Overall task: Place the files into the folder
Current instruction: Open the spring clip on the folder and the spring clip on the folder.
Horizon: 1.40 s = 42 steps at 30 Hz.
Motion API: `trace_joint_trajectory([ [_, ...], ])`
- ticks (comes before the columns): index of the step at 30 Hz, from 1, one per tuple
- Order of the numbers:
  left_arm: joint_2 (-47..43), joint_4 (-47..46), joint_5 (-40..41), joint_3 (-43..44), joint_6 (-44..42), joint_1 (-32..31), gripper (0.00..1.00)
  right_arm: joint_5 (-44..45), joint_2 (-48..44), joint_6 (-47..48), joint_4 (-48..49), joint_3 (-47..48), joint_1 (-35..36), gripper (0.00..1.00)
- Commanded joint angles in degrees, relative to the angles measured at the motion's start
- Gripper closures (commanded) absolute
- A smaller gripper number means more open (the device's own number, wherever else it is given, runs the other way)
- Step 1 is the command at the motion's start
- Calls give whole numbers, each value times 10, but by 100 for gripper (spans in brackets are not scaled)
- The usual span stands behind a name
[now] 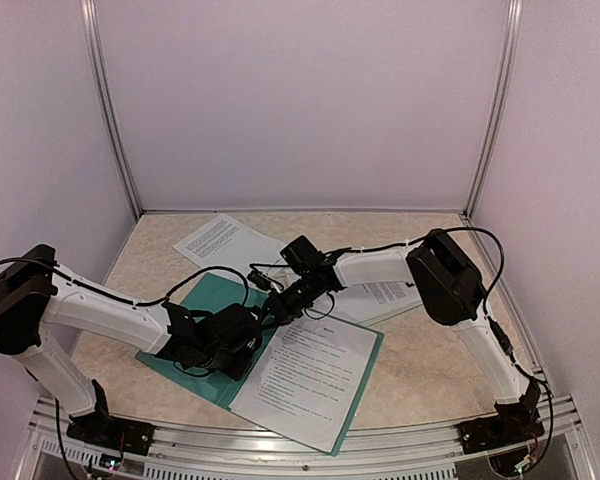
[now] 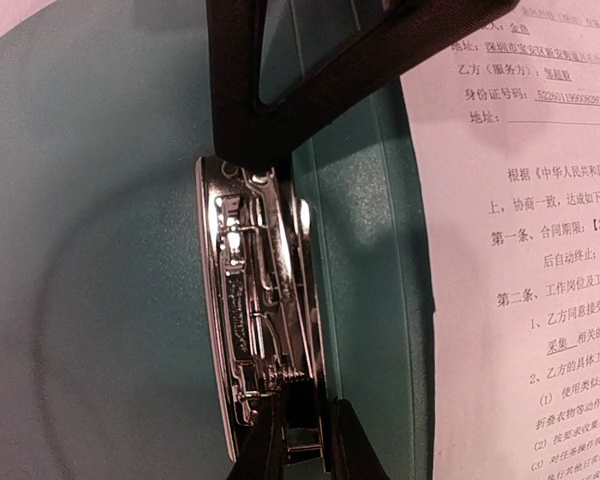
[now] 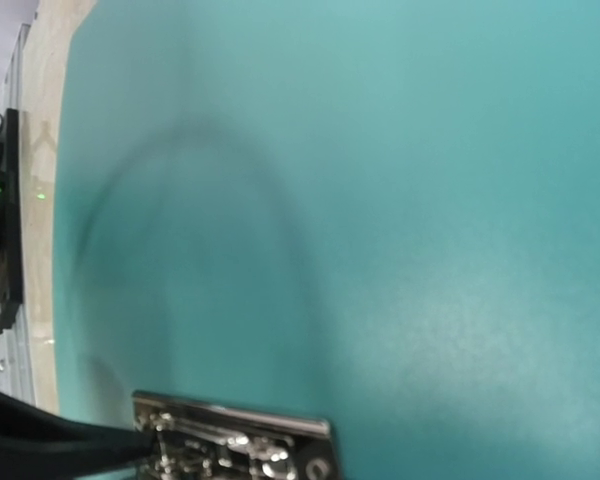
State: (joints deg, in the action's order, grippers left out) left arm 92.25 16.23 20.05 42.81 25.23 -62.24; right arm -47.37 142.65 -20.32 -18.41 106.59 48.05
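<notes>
The dark teal folder [image 1: 202,296] lies open on the table, and a printed file sheet [image 1: 310,380] covers its right leaf. The folder's silver metal clip [image 2: 260,320] sits near the spine. My left gripper [image 2: 310,452] is shut on the near end of this clip, one finger on each side. My right gripper [image 2: 252,155] is shut, its tips meeting at the clip's far end. In the top view the two grippers, left [image 1: 245,338] and right [image 1: 270,300], come together over the folder's middle. The right wrist view shows the teal leaf [image 3: 380,200] and the clip [image 3: 230,445]; a black finger is in frame at the lower left.
A second printed sheet [image 1: 220,240] lies at the back left of the table. More printed paper [image 1: 385,295] rests under the right forearm. White booth walls close in the marbled table [image 1: 430,370] on three sides, with a metal rail [image 1: 280,440] along the near edge.
</notes>
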Motion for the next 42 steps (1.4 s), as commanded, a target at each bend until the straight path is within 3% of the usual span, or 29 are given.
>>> trace_joint_trajectory([
  [1, 25, -28, -91, -7, -18, -22, 100, 113, 28, 6, 6, -37, 0, 100],
  [17, 18, -20, -80, -8, -6, -20, 100, 100, -26, 2, 29, -63, 9, 100],
  [24, 6, 3, -58, 3, 9, -20, 90, 106, -70, 1, 42, -89, 10, 100],
  [27, -5, 22, -42, 13, 18, -20, 82, 123, -102, 2, 51, -107, 10, 90],
  [32, -38, 55, -13, 30, 24, -20, 71, 158, -147, 3, 52, -130, 7, 60],
  [36, -59, 66, 0, 35, 25, -22, 68, 165, -182, -8, 78, -160, 2, 42],
  [42, -83, 71, 5, 37, 30, -21, 60, 175, -219, -9, 91, -194, -1, 34],
])
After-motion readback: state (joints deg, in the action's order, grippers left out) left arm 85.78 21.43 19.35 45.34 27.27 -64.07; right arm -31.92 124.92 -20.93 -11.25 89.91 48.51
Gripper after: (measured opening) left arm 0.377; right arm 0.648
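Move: The left fingers are already closed on the near end of the spring clip, whose middle is about 4 cm ahead and 1 cm right, a centimetre below. The right hand's shut fingers are at its far end, the clip's middle about 4 cm back and 1 cm left, a centimetre below. From the right hand, the printed sheet is centred some 14 cm back and 8 right, the loose papers about 18 ahead and 6 left. The left hand keeps its pinch on the near end of the spring clip while the right, fingers still shut at the far-end lever, eases up about 1 cm as if to pry it open and pauses. Then both let go and climb clear: the right spreads its fingers wide, rising to some 5.5 cm in all, drawing about 3 cm right and swinging its fingertips forward by some 15 degrees, while the left opens partway, slips about 1 cm back and right off the clip's end, and lifts about 4 cm. ##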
